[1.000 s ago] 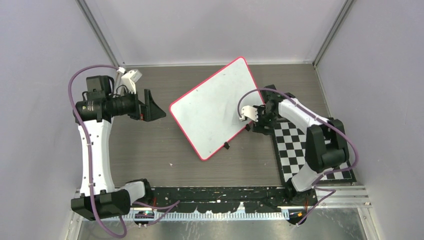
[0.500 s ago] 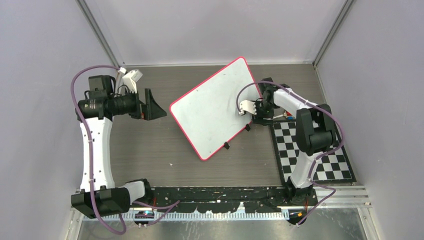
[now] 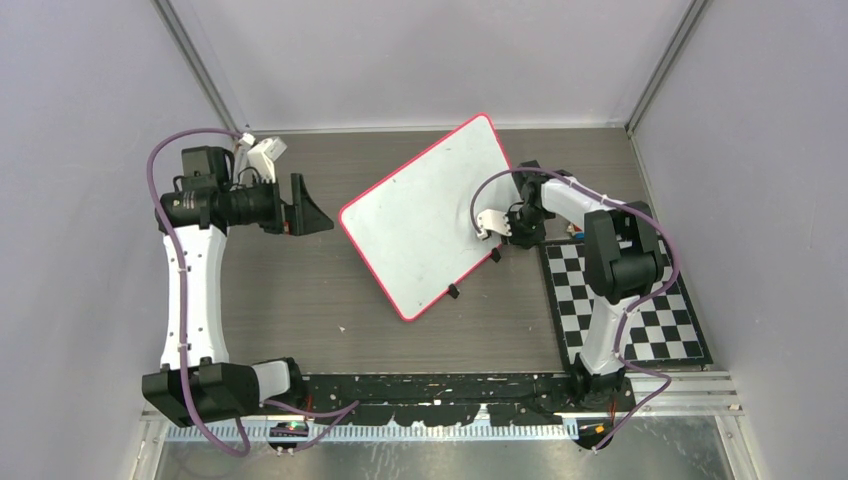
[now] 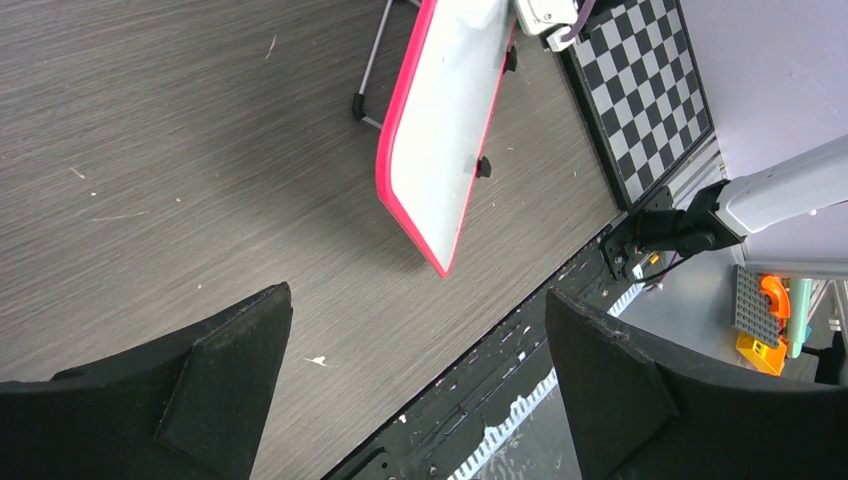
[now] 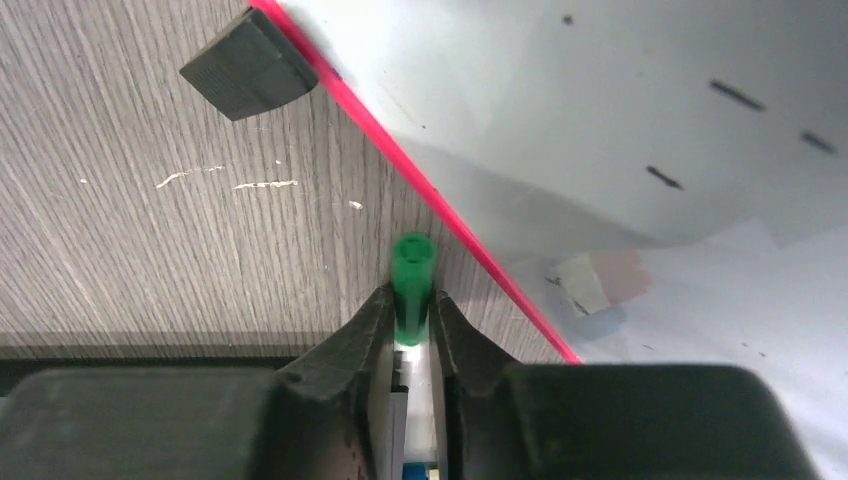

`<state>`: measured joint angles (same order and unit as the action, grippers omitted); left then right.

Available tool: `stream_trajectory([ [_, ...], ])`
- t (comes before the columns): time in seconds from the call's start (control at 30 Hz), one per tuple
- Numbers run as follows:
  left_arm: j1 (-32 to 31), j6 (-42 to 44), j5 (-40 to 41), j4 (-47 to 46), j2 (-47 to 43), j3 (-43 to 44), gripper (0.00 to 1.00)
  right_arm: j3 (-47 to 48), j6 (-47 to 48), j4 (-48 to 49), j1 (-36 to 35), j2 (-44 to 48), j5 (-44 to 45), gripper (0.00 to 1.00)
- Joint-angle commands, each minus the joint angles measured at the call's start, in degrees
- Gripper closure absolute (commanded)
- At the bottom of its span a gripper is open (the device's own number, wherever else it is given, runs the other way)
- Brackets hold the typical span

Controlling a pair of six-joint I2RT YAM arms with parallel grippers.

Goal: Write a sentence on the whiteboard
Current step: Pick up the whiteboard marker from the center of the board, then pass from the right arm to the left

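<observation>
The whiteboard (image 3: 425, 215), white with a pink-red rim, lies slanted mid-table; its face (image 5: 620, 120) shows only small dark marks, and the sentence is out of view. My right gripper (image 3: 513, 232) is just off the board's right edge, pointing down at the table. In the right wrist view its jaws (image 5: 412, 300) are shut on a green-capped marker (image 5: 412, 265), whose cap sticks out past the fingertips, close beside the red rim. My left gripper (image 3: 315, 210) hangs left of the board, wide open and holding nothing (image 4: 418, 300).
A black-and-white checkerboard mat (image 3: 630, 300) lies at the right, under the right arm. Small black clips (image 3: 453, 291) sit along the board's near-right edge, one close to the marker (image 5: 250, 62). A thin stand leg (image 4: 365, 80) shows under the board. Walls enclose three sides.
The right arm folded in and moved its wrist a little toward the board's right edge. Its jaws went from open to shut on the green marker. The left arm barely shifted.
</observation>
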<state>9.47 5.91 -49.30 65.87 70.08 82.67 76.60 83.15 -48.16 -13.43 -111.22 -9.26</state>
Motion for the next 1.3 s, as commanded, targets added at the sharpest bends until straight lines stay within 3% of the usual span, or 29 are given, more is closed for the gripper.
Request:
stream_trajectory([
  [0.0,-0.19,-0.9,-1.16,-2.01,0.69,1.44,0.0,-1.81,3.33,1.6,0.15,0.42,-0.5,0.84],
  [0.1,-0.24,-0.9,-1.32,-2.04,0.93,1.56,0.0,-1.1,3.29,1.66,0.31,1.74,-0.42,0.99],
  [0.47,-0.56,-1.31,-1.44,-2.96,0.8,2.44,0.0,5.56,3.81,1.35,0.91,7.01,0.84,1.0],
  [0.63,-0.72,-1.52,-0.98,-3.12,0.6,3.2,0.0,11.42,1.33,-4.09,1.35,8.01,-1.65,1.0],
  [0.83,-0.76,-1.79,-1.16,-3.03,0.79,4.92,0.0,11.03,0.02,-7.15,1.56,12.6,-1.82,1.0],
  [1.07,-2.09,-1.88,0.69,-1.23,3.93,10.08,0.0,18.73,-17.66,-12.6,1.87,17.16,-10.8,1.0],
  [1.27,-6.63,-3.6,-0.53,-4.98,4.08,10.84,0.0,29.34,-43.76,-17.0,1.49,18.0,-24.16,1.0],
])
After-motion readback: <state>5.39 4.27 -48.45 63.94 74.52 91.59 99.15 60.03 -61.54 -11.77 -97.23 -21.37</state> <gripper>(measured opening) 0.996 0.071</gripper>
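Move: The marker lies flat between the right hand's part-open fingers, cap to the left, its middle about 3 cm to the hand's right and level with it. The whiteboard's centre is roughly 18 cm left, 2 cm ahead and 7 cm up; its nearer black foot is 7 cm left and 4 cm back. The toy train sits 13 cm right, 3 cm ahead. From the left hand the marker is some 43 cm right, 10 cm ahead and 30 cm down. The right fingers finish closing and pinch the marker near its cap end, then lift it about 20 cm, slowly at first. The hand swings some 5 cm forward early in the rise, eases back about 3 cm, and finally shifts 4 cm left, fingertips tilting left and forward as the wrist turns about 20 degrees clockwise. The open, empty left hand rises about 3 cm and edges forward. ##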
